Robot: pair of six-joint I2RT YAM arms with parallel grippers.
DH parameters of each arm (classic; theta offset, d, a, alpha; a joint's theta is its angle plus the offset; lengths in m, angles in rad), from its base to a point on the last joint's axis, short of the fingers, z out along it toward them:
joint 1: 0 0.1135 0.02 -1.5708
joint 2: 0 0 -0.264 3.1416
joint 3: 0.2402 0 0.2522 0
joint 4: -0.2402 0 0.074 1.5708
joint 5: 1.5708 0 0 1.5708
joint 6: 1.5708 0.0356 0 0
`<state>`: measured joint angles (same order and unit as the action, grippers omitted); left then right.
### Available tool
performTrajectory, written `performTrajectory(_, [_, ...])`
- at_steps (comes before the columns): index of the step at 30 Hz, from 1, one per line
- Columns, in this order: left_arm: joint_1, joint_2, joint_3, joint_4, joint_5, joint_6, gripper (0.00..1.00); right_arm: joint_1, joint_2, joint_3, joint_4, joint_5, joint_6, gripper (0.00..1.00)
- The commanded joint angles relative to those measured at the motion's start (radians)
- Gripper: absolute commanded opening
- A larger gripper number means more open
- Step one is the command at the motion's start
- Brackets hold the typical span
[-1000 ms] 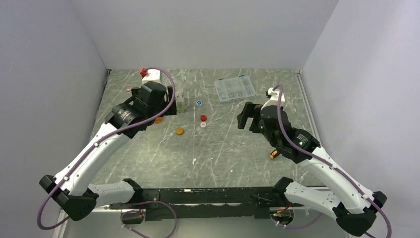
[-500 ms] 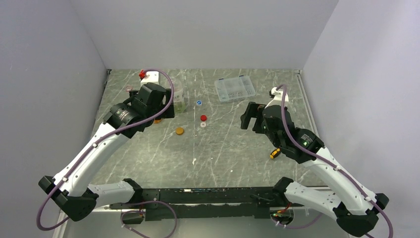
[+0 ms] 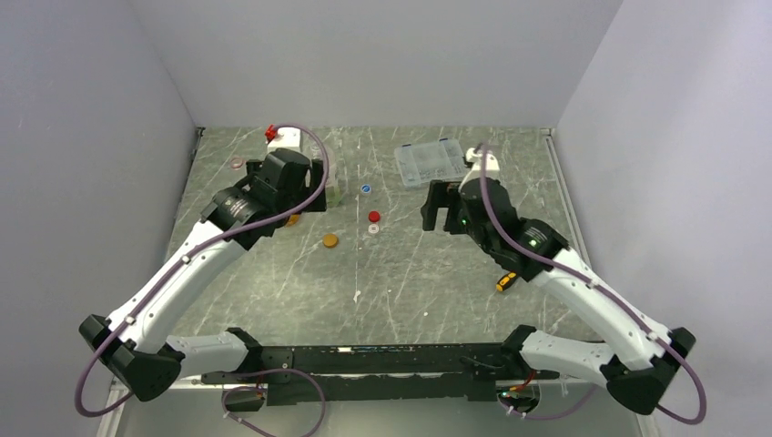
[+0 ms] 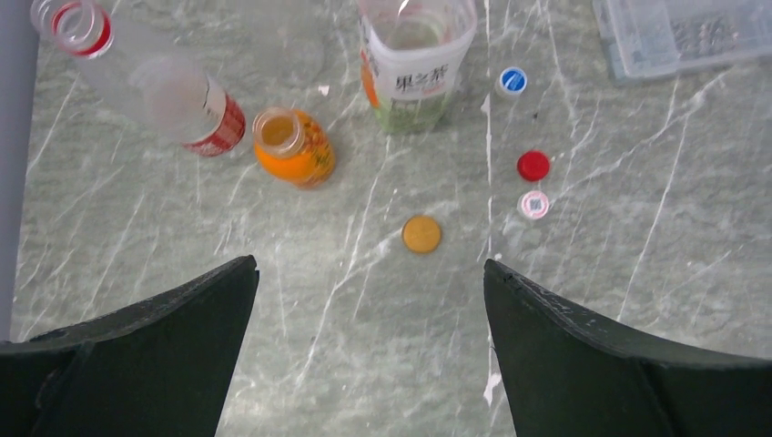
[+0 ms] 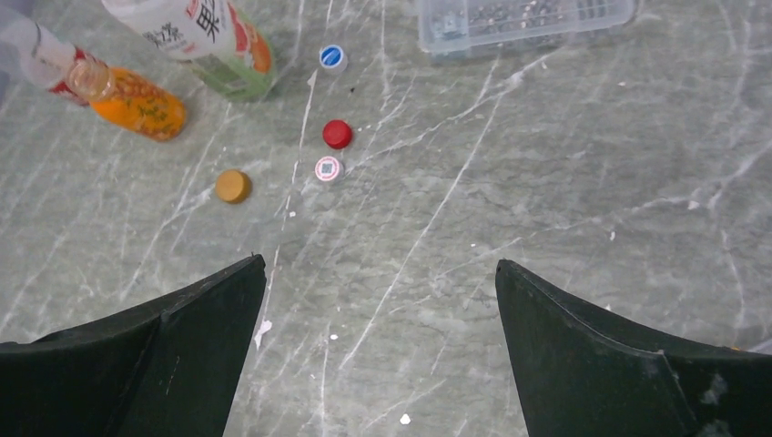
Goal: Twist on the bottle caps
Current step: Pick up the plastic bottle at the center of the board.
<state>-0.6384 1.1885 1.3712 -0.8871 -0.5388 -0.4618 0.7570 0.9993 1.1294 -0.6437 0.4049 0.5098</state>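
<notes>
Four bottle caps lie loose on the marble table: blue, red, whitish and orange. To their left stand four uncapped bottles: red-labelled, squat orange, white-labelled and clear. My left gripper hovers open above bare table just short of the orange cap, holding nothing. My right gripper is open and empty too, high over the table to the right of the caps. From above, the left gripper covers the bottles, and the right gripper sits right of the red cap.
A flat clear compartment box lies at the far middle-right. A white block with a red part is part of the left gripper's mount. A small orange-handled tool lies under the right arm. Grey walls close three sides.
The right arm has swung left and farther out, bringing its gripper closer to the caps. The left arm shifted slightly. Both grippers stayed open; caps and bottles have not moved.
</notes>
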Motion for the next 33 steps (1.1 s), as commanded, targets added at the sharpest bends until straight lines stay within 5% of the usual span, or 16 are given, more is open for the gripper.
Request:
performTrajectory(1, [0.054,0.075,0.043,0.183,0.061,0.064,0.99,0.002,0.107,0.088,0.082,-0.068,-0.062,1.0])
performTrajectory(10, [0.201,0.318,0.19,0.322,0.137,0.12,0.99,0.001,0.194,0.179,0.072,-0.106,-0.118,1.0])
performTrajectory(14, [0.249,0.407,0.244,0.334,0.178,0.133,0.88,0.001,0.192,0.176,0.08,-0.119,-0.122,1.0])
performTrajectory(33, [0.258,0.587,0.349,0.375,0.238,0.184,0.67,0.0,0.192,0.15,0.092,-0.129,-0.132,1.0])
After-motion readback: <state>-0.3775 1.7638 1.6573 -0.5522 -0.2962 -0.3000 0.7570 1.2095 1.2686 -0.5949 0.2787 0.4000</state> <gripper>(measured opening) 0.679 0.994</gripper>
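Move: The plastic bottle stands about 17 cm ahead of the left gripper and 3 cm to its right, its middle some 13 cm lower. From that gripper, the orange bottle is 12 cm ahead and 7 cm left, the clear bottle roughly 23 cm ahead and 9 cm left, and the blue cap about 20 cm ahead and 13 cm right. From the right gripper, the plastic bottle lies around 19 cm ahead and 27 cm left. Bring the left gripper briskly forward about 18 cm, past the orange bottle on its left, sinking some 6 cm mostly in the later, slower part, until it hangs over the plastic bottle's mouth. Narrow its wide-open fingers to about two thirds on the way, without gripping yet. Meanwhile shift the empty, open right gripper about 5 cm left and slightly forward, turning a little counter-clockwise, then hold it there. ##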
